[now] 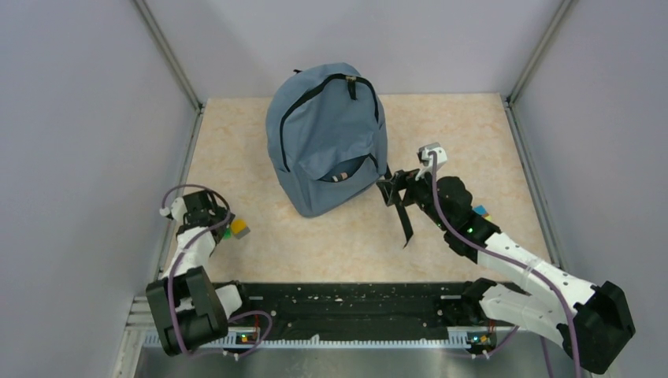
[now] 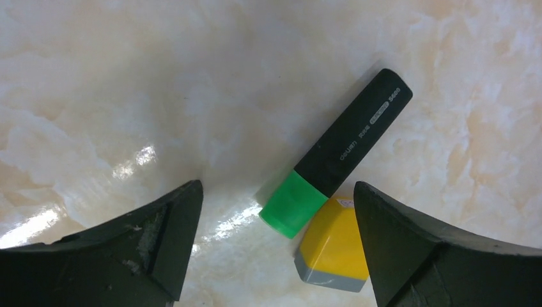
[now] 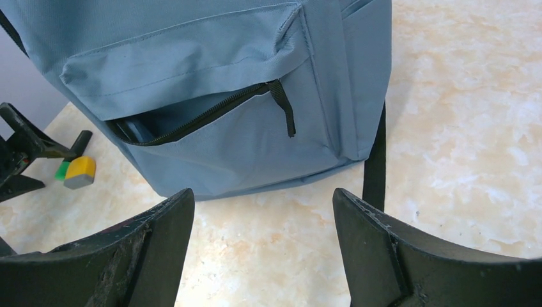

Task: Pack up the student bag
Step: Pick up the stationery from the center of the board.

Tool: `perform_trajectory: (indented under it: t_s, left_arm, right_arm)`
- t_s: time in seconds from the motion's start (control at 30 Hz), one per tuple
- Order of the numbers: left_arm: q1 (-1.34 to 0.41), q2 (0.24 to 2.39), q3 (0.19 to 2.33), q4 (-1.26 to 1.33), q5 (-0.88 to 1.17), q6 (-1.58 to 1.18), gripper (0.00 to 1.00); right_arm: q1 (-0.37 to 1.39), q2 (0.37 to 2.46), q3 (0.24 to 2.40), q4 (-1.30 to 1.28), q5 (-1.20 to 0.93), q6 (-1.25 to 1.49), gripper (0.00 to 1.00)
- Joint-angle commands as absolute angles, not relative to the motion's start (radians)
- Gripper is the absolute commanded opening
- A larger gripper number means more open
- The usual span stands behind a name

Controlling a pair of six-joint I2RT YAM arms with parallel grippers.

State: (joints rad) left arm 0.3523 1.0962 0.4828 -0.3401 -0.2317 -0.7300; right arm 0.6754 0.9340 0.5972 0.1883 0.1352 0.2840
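The grey-blue student bag (image 1: pixel 327 138) lies at the middle back of the table, its front pocket (image 3: pixel 192 121) partly unzipped. My right gripper (image 1: pixel 391 190) hovers open just off the bag's lower right corner, with bare table between its fingers (image 3: pixel 263 195). My left gripper (image 1: pixel 219 227) is at the left, open and low over the table (image 2: pixel 275 189). Between its fingers lie a black highlighter with a green cap (image 2: pixel 348 144) and a yellow and grey block (image 2: pixel 332 246); neither finger touches them.
A black strap (image 1: pixel 404 220) trails from the bag toward the near edge, under my right gripper. Small blue and yellow items (image 1: pixel 480 211) peek out beside the right arm. Grey walls with metal posts enclose the table on three sides.
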Motion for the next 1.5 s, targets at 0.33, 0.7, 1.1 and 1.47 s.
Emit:
perform_trajectory:
  t_s: [0.33, 0.7, 1.1, 1.47]
  left_arm:
    - [0.345, 1.354, 0.609, -0.239, 0.045, -0.660, 0.75]
    - [0.304, 1.449, 0.678, -0.323, -0.070, -0.598, 0.59]
    - [0.285, 1.493, 0.699, -0.350, -0.092, -0.576, 0.43]
    - [0.285, 1.314, 0.644, -0.292, -0.048, -0.554, 0.30]
  right_arm:
    - [0.664, 0.859, 0.590, 0.216, 0.155, 0.320, 0.78]
    - [0.664, 0.857, 0.575, 0.233, 0.166, 0.326, 0.78]
    - [0.664, 0.870, 0.573, 0.232, 0.169, 0.322, 0.78]
    - [0.664, 0.862, 0.573, 0.223, 0.190, 0.311, 0.78]
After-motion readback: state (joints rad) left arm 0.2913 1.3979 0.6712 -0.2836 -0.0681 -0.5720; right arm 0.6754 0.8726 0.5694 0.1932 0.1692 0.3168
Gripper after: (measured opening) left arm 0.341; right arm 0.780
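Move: The marker with the green cap lies nearly straight ahead of the left hand, about 4 cm forward and 1 cm right, an inch or less below, its black body pointing forward. The yellow-grey wedge sits by its cap, some 5 cm right of the hand and 1 cm forward; the bag's middle is roughly 30 cm right and 27 cm ahead. From the right hand the marker is about 48 cm left, about level fore and aft, and 21 cm lower. Forward, low over the board, the left hand slides about 6 cm with a slight drift right and down, turning some 15 degrees clockwise. Its fingers narrow from wide open as it travels, then shut around the marker's black body and pinch it between the pads; the hand eases back a touch at the end. ##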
